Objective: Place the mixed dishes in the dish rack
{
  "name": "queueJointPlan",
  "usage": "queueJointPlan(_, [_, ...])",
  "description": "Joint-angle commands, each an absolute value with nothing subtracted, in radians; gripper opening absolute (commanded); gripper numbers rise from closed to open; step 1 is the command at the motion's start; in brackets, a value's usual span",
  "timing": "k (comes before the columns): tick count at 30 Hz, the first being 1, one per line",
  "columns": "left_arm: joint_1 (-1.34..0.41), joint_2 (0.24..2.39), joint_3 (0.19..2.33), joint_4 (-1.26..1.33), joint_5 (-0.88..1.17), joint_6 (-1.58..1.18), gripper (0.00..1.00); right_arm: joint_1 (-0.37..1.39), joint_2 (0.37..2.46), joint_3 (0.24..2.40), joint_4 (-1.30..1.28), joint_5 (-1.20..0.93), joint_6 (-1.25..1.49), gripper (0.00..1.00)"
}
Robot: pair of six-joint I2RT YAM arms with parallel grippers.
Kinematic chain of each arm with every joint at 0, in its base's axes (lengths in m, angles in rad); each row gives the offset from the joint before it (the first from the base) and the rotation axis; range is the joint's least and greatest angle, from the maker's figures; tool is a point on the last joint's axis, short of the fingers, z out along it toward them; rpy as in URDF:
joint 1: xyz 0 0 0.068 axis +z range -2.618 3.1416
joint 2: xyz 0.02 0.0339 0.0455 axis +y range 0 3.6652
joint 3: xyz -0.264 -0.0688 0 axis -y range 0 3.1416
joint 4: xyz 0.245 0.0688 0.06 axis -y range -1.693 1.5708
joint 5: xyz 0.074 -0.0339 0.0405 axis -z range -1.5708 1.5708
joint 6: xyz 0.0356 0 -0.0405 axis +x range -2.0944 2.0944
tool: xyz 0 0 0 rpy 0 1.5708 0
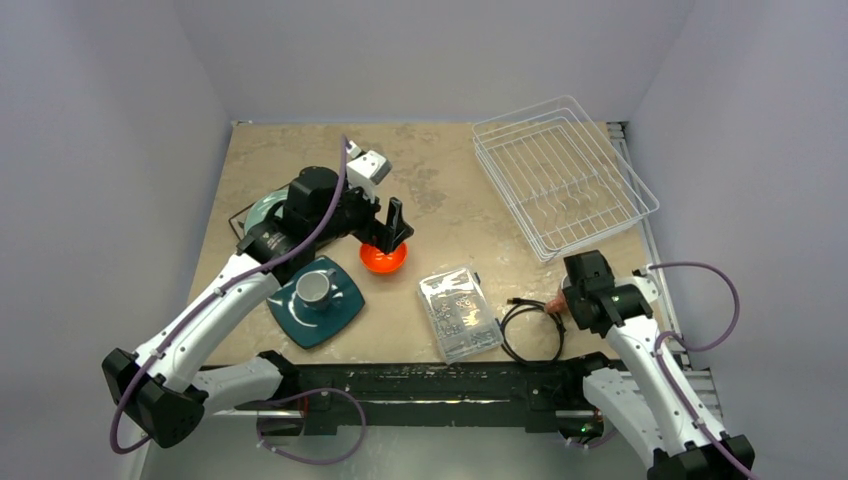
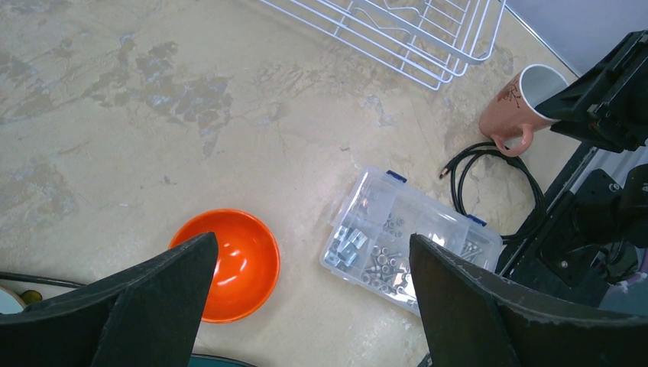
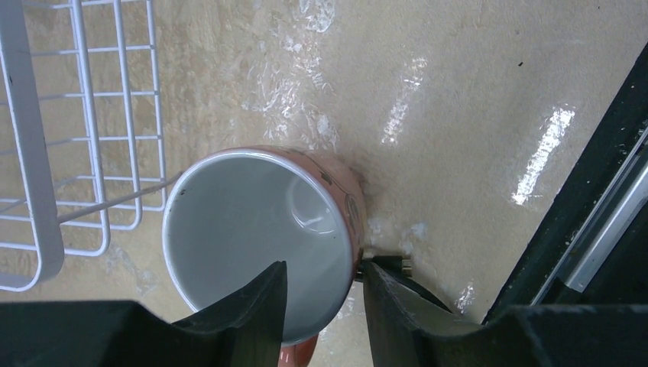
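The pink cup [image 3: 252, 229] stands upright at the table's near right, close to the dish rack [image 1: 560, 185]. My right gripper [image 3: 325, 275] straddles its rim. One finger is inside the cup with a gap to the wall, the other is against the outside. The orange bowl [image 1: 383, 260] sits mid-table. My left gripper [image 2: 313, 252] hangs wide open above it, one finger over the bowl [image 2: 237, 260]. A small grey mug [image 1: 317, 287] stands on the dark teal square plate [image 1: 335, 315]. The pale green round plate [image 1: 262, 212] lies partly under the left arm.
A clear plastic box of small parts [image 1: 458, 313] lies between the bowl and the cup. A coiled black cable [image 1: 530, 325] lies beside the cup, its plug end next to my right outer finger. The white wire rack holds nothing.
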State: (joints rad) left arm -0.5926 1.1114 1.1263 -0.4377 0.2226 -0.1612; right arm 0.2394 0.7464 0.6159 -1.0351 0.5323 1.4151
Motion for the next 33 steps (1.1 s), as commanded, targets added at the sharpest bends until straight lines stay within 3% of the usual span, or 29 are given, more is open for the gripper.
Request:
queueJointPlan(1, [-0.599, 1.116, 1.171, -0.425, 0.219, -0.152, 0.95, 0.228, 0.751, 0.6, -1.002, 0.581, 1.445, 0.38])
queueJointPlan(19, [-0.601, 1.141, 1.175, -0.431, 0.23, -0.156, 0.94, 0.224, 0.637, 0.616, -1.058, 0.625, 1.492, 0.0])
queueJointPlan(33, [-0.602, 1.141, 1.186, -0.443, 0.23, -0.159, 0.94, 0.223, 0.501, 0.873, -1.148, 0.813, 1.468, 0.0])
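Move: The pink mug stands upright with its middle about 4 cm ahead of the right hand and 4 cm lower; the near part of its rim is already between the half-open fingers. The dish rack's middle lies some 29 cm ahead of that hand and 3 cm left, the cable coil about 7 cm back and 10 cm left, the parts box 3 cm back and 26 cm left. From the left hand the mug is roughly 41 cm right, 5 cm back and 22 cm lower. The pink mug's near wall is pinched at the rim: the right fingers shut on it, one inside and one outside, while the hand eases 1.5 cm back. Keeping that grip, the hand then lifts with growing speed, about 6 cm up and drifting a little right, the fingers swinging outward by some 10 degrees. ##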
